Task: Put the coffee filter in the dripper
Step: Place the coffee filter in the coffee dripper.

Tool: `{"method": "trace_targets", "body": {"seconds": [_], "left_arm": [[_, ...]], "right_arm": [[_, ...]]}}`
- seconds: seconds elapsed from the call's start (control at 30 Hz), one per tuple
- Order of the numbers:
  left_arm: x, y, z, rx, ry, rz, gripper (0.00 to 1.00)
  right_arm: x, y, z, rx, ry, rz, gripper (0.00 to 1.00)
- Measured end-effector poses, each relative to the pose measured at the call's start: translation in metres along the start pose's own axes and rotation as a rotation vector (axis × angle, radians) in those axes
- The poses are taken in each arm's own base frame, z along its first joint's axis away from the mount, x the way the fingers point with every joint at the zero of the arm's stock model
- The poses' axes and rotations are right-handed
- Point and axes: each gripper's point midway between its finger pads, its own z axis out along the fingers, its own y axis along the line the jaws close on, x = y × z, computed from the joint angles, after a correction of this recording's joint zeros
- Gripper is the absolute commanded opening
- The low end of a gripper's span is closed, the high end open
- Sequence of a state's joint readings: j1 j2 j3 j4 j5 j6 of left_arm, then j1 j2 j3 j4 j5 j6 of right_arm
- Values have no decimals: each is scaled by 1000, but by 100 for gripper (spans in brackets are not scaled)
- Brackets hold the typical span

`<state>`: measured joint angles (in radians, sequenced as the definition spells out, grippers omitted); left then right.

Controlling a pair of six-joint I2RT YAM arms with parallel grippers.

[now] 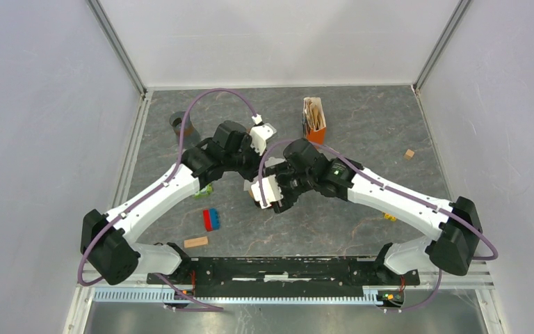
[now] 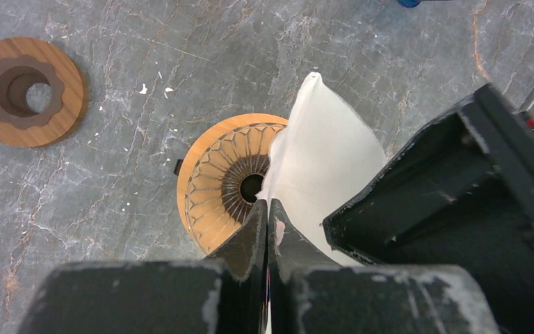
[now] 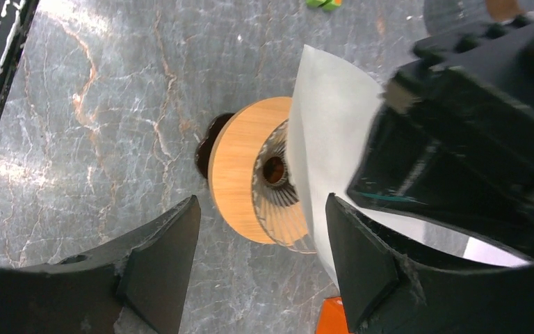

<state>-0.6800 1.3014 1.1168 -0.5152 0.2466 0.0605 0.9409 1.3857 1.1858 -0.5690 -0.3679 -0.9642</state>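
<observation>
In the left wrist view my left gripper [image 2: 267, 205] is shut on the lower edge of the white coffee filter [image 2: 327, 153]. The filter stands up as a folded cone over the right half of the dripper [image 2: 212, 177], an orange-brown cone with a ribbed inside and a centre hole. My right gripper [image 3: 263, 202] is open, its fingers [image 3: 160, 257] wide on either side of the dripper [image 3: 247, 177] in its view. The filter [image 3: 327, 132] hangs just inside its right finger. From the top camera both grippers meet at mid-table and hide the dripper.
An orange box of filters [image 1: 313, 120] stands at the back. A wooden ring [image 2: 62, 83] lies on the table behind the dripper. Red and blue bricks [image 1: 211, 219], a wooden block [image 1: 195, 242] and a small cube [image 1: 409, 154] lie scattered.
</observation>
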Motion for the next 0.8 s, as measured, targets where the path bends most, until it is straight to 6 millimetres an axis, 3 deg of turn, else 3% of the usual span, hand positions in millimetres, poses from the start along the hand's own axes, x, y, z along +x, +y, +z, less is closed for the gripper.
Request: {"method": "trace_targets", "body": {"seconds": [0.27, 0.57, 0.8], "left_arm": [[2, 2, 8, -2, 9, -2, 2], [3, 5, 12, -12, 4, 0, 3], [18, 11, 19, -36, 24, 7, 8]], "right_arm": [[23, 24, 11, -55, 54, 17, 71], [31, 28, 21, -72, 69, 25, 70], [36, 28, 28, -81, 80, 30, 70]]}}
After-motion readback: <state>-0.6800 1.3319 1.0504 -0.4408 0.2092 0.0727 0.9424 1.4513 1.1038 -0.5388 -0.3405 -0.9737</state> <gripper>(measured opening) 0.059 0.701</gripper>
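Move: The left hand already pinches the coffee filter; the dripper it goes to lies about 8 cm below, roughly 1 cm ahead and 2 cm to its right. Of this hand, the brown ring is some 16 cm ahead and 2 cm left, the orange box 18 cm ahead and 15 cm right, both low on the table. For the open right hand, the filter's middle is about 5 cm ahead, 2 cm left and 2 cm lower; the dripper is 3 cm ahead, 4 cm left, 8 cm below. Straight down for the most part, the right hand sinks about 5 cm towards the dripper, wide open, so that its jaws come around the filter's near edge; it tilts only some 5 degrees and does not close. The left hand lowers the pinched filter some 2.5 cm towards the dripper, easing about 1 cm forward, and its squeeze slackens at the very end with the tips still practically shut. ##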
